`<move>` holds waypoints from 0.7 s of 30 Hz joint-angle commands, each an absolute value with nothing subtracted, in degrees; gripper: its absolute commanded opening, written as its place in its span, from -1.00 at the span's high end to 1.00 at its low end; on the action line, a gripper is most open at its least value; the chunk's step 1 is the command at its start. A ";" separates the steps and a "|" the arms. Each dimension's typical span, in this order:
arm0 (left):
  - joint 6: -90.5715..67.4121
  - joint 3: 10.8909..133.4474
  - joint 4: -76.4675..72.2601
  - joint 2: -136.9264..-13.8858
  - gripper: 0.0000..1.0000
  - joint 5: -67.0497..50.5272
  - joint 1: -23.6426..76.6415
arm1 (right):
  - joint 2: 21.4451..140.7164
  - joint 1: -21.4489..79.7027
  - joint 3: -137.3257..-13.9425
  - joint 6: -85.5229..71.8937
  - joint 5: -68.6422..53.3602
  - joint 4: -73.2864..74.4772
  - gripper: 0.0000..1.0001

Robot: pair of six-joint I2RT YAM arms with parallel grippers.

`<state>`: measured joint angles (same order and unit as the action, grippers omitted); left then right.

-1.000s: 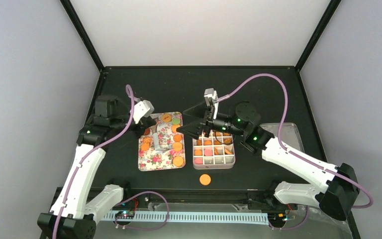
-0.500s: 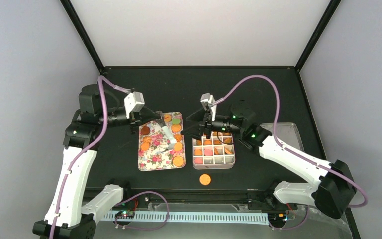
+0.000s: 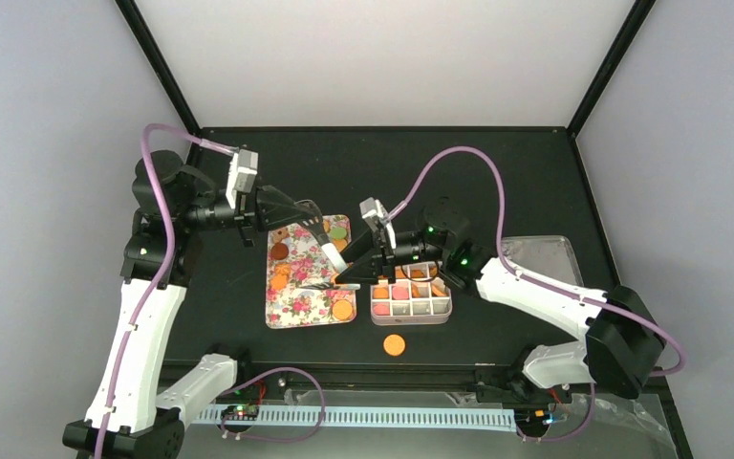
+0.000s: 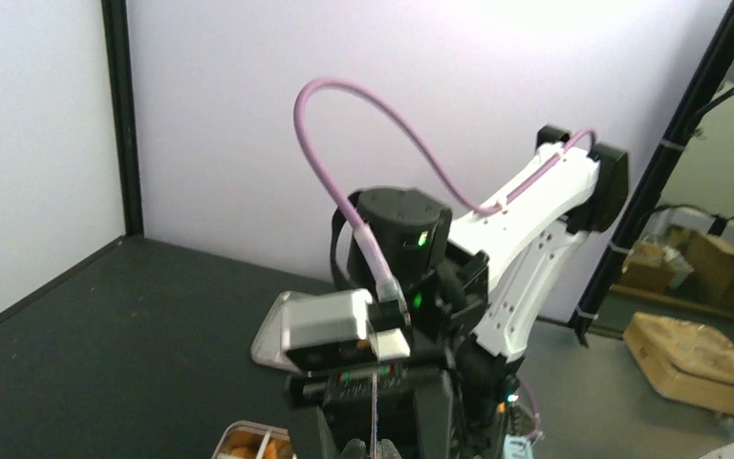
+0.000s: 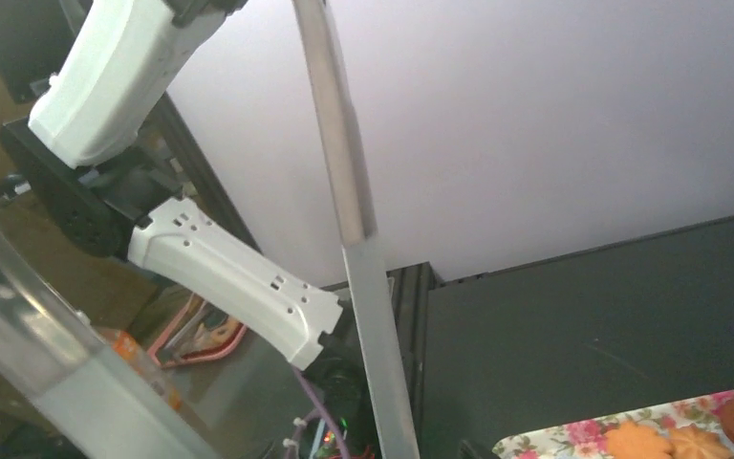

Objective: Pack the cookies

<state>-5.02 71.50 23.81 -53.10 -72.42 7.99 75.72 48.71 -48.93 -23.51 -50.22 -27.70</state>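
Note:
Cookies [image 3: 342, 309] lie on the flower-patterned tray [image 3: 296, 296], and more fill the compartment box [image 3: 411, 298]. One orange cookie [image 3: 395, 344] lies loose on the table. My left gripper [image 3: 298, 218] is shut on the slotted head end of the metal tongs [image 3: 325, 251], holding them slanted above the tray. My right gripper [image 3: 347, 274] is at the tongs' lower end, jaws on either side. In the right wrist view the tongs' arm [image 5: 368, 316] runs upward with a gap to their other, blurred arm [image 5: 29, 354]. Cookies [image 5: 636, 440] show at the lower right.
A clear lid [image 3: 547, 256] lies right of the box. The right arm's wrist camera [image 4: 339, 330] fills the left wrist view, close to my left gripper [image 4: 375, 449]. A corner of the box [image 4: 244, 442] shows below it.
The left arm has lifted the tongs off the tray. The right gripper has moved down to the tongs, its jaws narrowing.

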 commanded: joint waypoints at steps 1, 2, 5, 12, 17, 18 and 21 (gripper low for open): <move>-16.73 72.04 13.38 -52.96 0.97 -76.54 8.00 | 76.77 50.10 -50.93 -22.50 -51.95 -29.19 0.18; -16.98 72.11 13.29 -52.87 0.97 -76.74 8.00 | 76.62 50.26 -50.89 -22.46 -51.82 -29.18 0.33; -16.64 72.07 13.87 -52.50 0.97 -77.19 8.04 | 75.32 50.25 -51.42 -20.84 -50.93 -26.58 0.81; 11.22 81.31 39.78 -54.74 -0.45 -70.22 6.43 | 73.88 50.14 -60.95 -6.63 -35.53 5.33 0.98; 41.59 95.47 61.53 -59.59 -0.68 -50.57 6.33 | 77.72 50.17 -65.98 -1.70 -15.62 23.58 0.98; 45.05 97.90 63.36 -60.29 -0.71 -47.70 6.32 | 78.95 50.18 -67.00 -1.04 -12.85 26.08 0.98; 56.40 103.02 69.87 -61.27 -0.81 -44.10 6.23 | 83.12 50.24 -71.33 -1.07 -4.95 32.63 0.98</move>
<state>32.64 96.57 54.08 -60.55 -54.35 6.55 78.17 50.39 -67.51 -3.88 -21.61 16.86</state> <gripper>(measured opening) 0.887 0.018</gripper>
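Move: The tongs' pale handle lies right between the right hand's half-open fingers, some 30 cm above the table. From the left hand, which still holds one tongs arm near its head, that handle is about 5 cm back, 6 cm to the right and 13 cm lower. Far beneath the right hand, the cookie tray's middle is some 4 cm ahead and 8 cm left; the divided box is 1 cm ahead and 13 cm right; a loose cookie lies 10 cm back, 9 cm right. The right fingers shut and pinch the tongs' handle; only then do the left fingers spread wide and let go of the other end. The left hand backs off upward, forward and to its left, about 5 cm in all, wrist rolling, while the right carries the tongs forward some 8 cm and, late, down about 4 cm, turning clockwise with its fingertips tipping down. ##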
